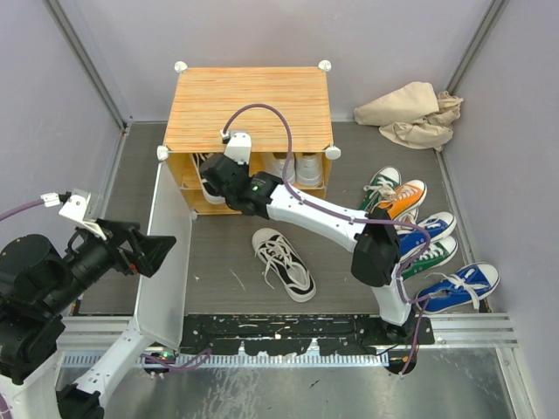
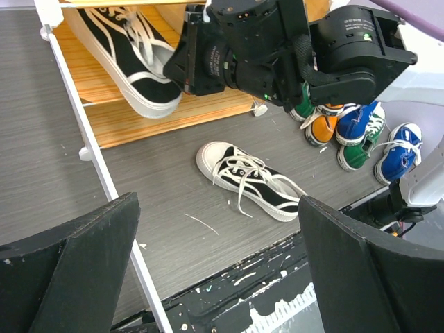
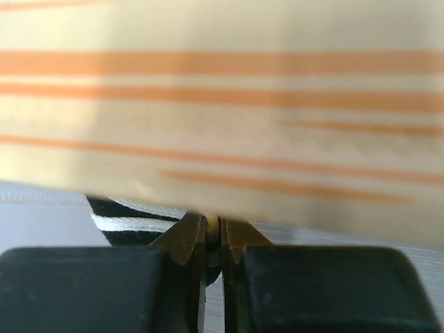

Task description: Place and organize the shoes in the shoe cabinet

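The shoe cabinet (image 1: 249, 105) stands at the back, its white door (image 1: 166, 279) swung open toward me. My right gripper (image 1: 212, 177) reaches into the lower left compartment. It is shut on the heel edge of a tilted black-and-white shoe (image 2: 132, 66); in the right wrist view the shoe (image 3: 132, 220) shows just under the wood-grain panel, beyond the right gripper (image 3: 213, 243). Its mate (image 1: 284, 264) lies on the floor in front of the cabinet. My left gripper (image 2: 222, 277) is open beside the door, whose edge (image 2: 104, 184) runs close to the left finger.
Orange (image 1: 402, 199), green (image 1: 382, 185) and blue (image 1: 458, 286) shoes lie in a cluster at the right. A pale pair (image 1: 301, 166) sits in the cabinet's right compartment. A beige cloth (image 1: 415, 113) is bunched at the back right. Walls close in on three sides.
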Robot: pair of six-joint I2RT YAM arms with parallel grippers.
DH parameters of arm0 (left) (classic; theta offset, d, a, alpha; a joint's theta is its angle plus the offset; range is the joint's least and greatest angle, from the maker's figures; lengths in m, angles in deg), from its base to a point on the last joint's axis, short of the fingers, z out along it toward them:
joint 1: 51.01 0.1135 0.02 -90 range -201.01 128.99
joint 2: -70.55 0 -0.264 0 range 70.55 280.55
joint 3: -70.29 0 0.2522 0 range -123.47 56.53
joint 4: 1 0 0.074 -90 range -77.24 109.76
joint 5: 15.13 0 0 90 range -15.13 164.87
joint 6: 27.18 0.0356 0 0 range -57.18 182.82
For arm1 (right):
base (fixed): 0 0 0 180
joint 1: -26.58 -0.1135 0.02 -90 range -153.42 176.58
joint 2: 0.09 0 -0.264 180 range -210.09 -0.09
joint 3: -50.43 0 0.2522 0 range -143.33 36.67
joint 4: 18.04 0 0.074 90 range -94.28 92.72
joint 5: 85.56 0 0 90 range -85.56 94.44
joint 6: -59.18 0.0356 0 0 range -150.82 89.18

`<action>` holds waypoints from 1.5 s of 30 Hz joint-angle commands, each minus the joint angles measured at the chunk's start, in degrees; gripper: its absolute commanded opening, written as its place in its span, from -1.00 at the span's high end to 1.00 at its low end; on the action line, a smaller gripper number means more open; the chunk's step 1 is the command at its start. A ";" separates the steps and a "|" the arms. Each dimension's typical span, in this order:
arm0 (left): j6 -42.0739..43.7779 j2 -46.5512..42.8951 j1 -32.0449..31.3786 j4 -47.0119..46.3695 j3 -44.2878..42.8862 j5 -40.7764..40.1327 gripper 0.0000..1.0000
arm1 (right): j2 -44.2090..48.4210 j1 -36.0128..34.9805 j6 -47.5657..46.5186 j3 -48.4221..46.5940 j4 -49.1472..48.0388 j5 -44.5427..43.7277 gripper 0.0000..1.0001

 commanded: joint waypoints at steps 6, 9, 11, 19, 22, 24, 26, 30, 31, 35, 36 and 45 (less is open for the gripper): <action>-0.18 -0.18 -0.88 -1.56 -1.35 0.75 -0.96 | -0.98 0.69 6.21 -4.05 -13.33 -4.63 0.55; 0.00 0.02 -0.94 -1.41 -1.59 0.59 -0.96 | -1.31 0.92 5.31 -3.28 -16.91 -3.41 0.32; 0.15 0.03 -1.03 -1.26 -1.69 0.50 -0.96 | -1.46 0.88 4.16 -3.05 -18.10 -2.33 0.14; 0.95 -0.02 -1.13 -0.79 -0.93 -0.42 -0.96 | 2.58 -0.42 -3.68 2.93 -22.59 2.12 -0.31; 1.20 0.10 -1.22 -0.50 -0.85 -1.04 -0.96 | 5.04 -0.70 -6.35 5.76 -21.81 4.68 -0.37; 1.41 0.18 -1.29 -0.40 -0.84 -1.40 -0.96 | 6.30 -0.90 -9.01 6.67 -20.22 6.37 -0.41; 1.59 0.27 -1.30 -0.31 -0.72 -1.79 -0.96 | 7.39 -1.21 -12.59 7.16 -18.49 8.23 -0.54; 1.66 0.54 -1.29 -0.34 -0.31 -2.37 -0.96 | 8.52 -1.89 -17.81 8.85 -17.10 10.13 -0.70; 1.69 0.55 -1.33 -0.21 -0.21 -2.54 -0.96 | 8.39 -1.94 -18.79 9.15 -17.13 10.74 -0.70; 1.79 0.55 -1.32 0.07 0.31 -3.29 -0.96 | 6.56 -1.89 -20.39 9.25 -15.88 11.34 -0.71; 1.85 0.55 -1.29 0.20 0.49 -3.51 -0.96 | 6.23 -1.89 -20.52 9.57 -15.83 11.42 -0.72; 1.94 0.90 -1.29 0.05 1.44 -4.06 -0.96 | 4.68 -1.90 -21.99 14.14 -20.49 11.37 -0.75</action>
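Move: The right hand has the black sneaker pinched at its heel end, just under the cabinet's top board; the left end of the upper shelf, where it goes, is about 9 cm ahead, 4 cm left and 4 cm lower. The white shoes stand 8 cm ahead and 19 cm right, 4 cm lower; the other black sneaker lies on the floor 14 cm back, 16 cm right and 20 cm down. From the left hand that shelf end is roughly 33 cm ahead, 5 cm right, 20 cm below. The right hand nudges the held sneaker some 4 cm left and 2 cm farther in towards the cabinet's left side, rising slightly and rolling its left side up about 10 degrees, while the fingers open and let go of the heel. With the fingers still spreading to nearly full width it draws back about 5 cm out of the cabinet, rolling back and turning roughly 20 degrees counter-clockwise, first lifting, then sinking about 4 cm to stop just behind and below the heel. ##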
